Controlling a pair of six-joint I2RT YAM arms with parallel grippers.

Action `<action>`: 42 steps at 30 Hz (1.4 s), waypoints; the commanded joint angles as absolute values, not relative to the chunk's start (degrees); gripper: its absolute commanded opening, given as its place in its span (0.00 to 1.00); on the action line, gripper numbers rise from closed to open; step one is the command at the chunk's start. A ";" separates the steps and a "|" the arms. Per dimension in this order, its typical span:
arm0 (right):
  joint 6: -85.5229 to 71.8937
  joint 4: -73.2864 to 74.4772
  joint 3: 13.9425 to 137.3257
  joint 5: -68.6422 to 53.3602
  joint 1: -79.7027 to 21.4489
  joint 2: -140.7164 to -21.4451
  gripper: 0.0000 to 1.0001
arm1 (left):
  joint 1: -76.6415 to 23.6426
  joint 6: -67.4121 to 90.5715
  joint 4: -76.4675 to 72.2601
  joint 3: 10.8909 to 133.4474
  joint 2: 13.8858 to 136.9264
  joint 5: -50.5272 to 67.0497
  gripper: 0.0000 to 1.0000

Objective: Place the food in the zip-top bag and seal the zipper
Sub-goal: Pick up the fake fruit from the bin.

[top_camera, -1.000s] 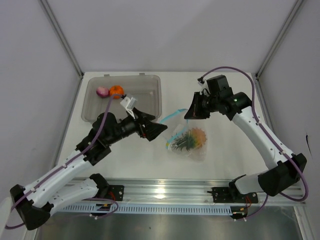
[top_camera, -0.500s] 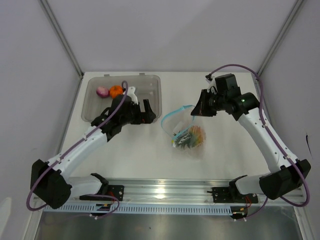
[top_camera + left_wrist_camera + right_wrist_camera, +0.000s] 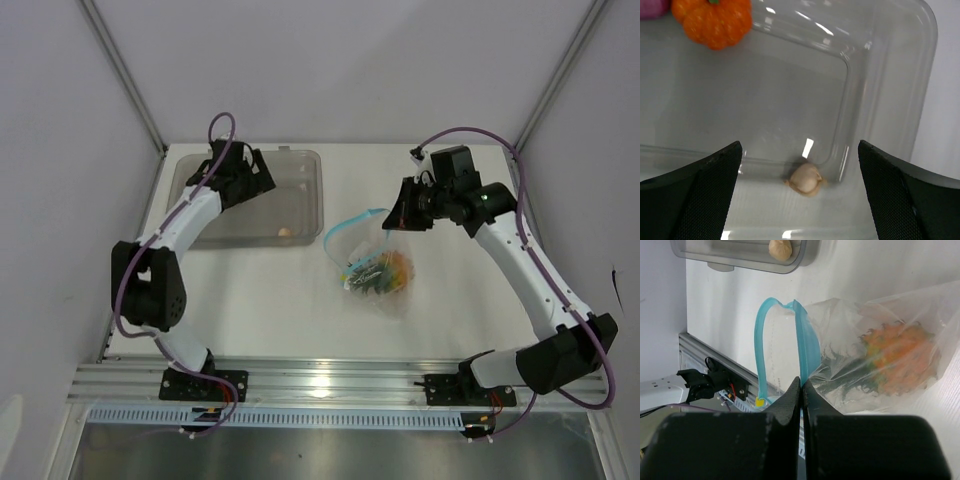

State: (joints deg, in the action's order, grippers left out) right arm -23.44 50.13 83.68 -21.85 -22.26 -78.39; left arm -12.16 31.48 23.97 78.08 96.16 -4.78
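The zip-top bag [image 3: 372, 242] lies mid-table with the pineapple [image 3: 383, 268] inside it. Its light blue zipper [image 3: 349, 222] stands open in a loop. My right gripper [image 3: 396, 222] is shut on the right side of that strip [image 3: 807, 347], holding the mouth up; through the plastic the pineapple [image 3: 899, 358] shows. My left gripper [image 3: 800, 150] hangs open over the grey tray [image 3: 880, 85], its fingers [image 3: 695, 192] wide on either side of the tiny beige bulb [image 3: 805, 179]. The orange [image 3: 715, 22] pumpkin and the purple onion [image 3: 652, 5] lie at the tray's far end.
The tray [image 3: 305, 190] sits at the back left, with the bulb [image 3: 285, 232] near its front right corner. My left arm [image 3: 180, 225] reaches over it and hides the pumpkin and onion from above. The metal rail [image 3: 320, 385] runs along the near edge.
My left arm has swung from beside the bag back to the tray, its gripper still open. The right gripper shifted slightly right, and the bag's mouth stands rounder.
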 commanded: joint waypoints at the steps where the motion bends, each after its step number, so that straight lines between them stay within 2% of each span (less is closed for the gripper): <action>1: -22.15 47.81 84.55 -23.46 -21.71 -79.19 0.00 | -9.68 32.87 25.57 86.02 100.53 -10.89 0.98; 6: -21.80 47.64 85.25 -23.99 -21.36 -80.51 0.00 | -6.16 32.96 32.87 97.97 111.16 -12.12 0.95; 14: -21.45 47.55 85.61 -24.26 -20.30 -81.21 0.00 | -3.61 35.24 38.49 105.81 118.29 -15.47 0.96; 30: -21.27 47.29 84.73 -24.08 -18.98 -80.77 0.00 | -0.88 29.62 47.45 128.46 135.25 -4.75 0.95; 42: -22.41 44.92 83.76 -24.78 -18.90 -81.04 0.00 | 2.64 32.69 52.20 129.38 138.69 1.76 1.00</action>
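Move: The orange pumpkin in the bin lies about 13 cm ahead of the open left hand, 11 cm to its left and some 11 cm below. The red onion sits beside it, around 9 cm farther left and about 1 cm nearer the base. The small beige piece in the bin's near right corner is about 4 cm back from the hand, 6 cm to its right and 13 cm down. From the right hand the pumpkin is about 30 cm ahead, 41 cm left and 21 cm below. The right fingers keep their pinch on the bag's blue rim, easing forward about 2 cm. The left hand, fingers staying wide open, sweeps forward and left across the bin towards the pumpkin, then carries on forward and sinks, ending some 11 cm forward, 10 cm left and 9 cm lower. It tips nearly 20 degrees more steeply down and turns somewhat counter-clockwise. ##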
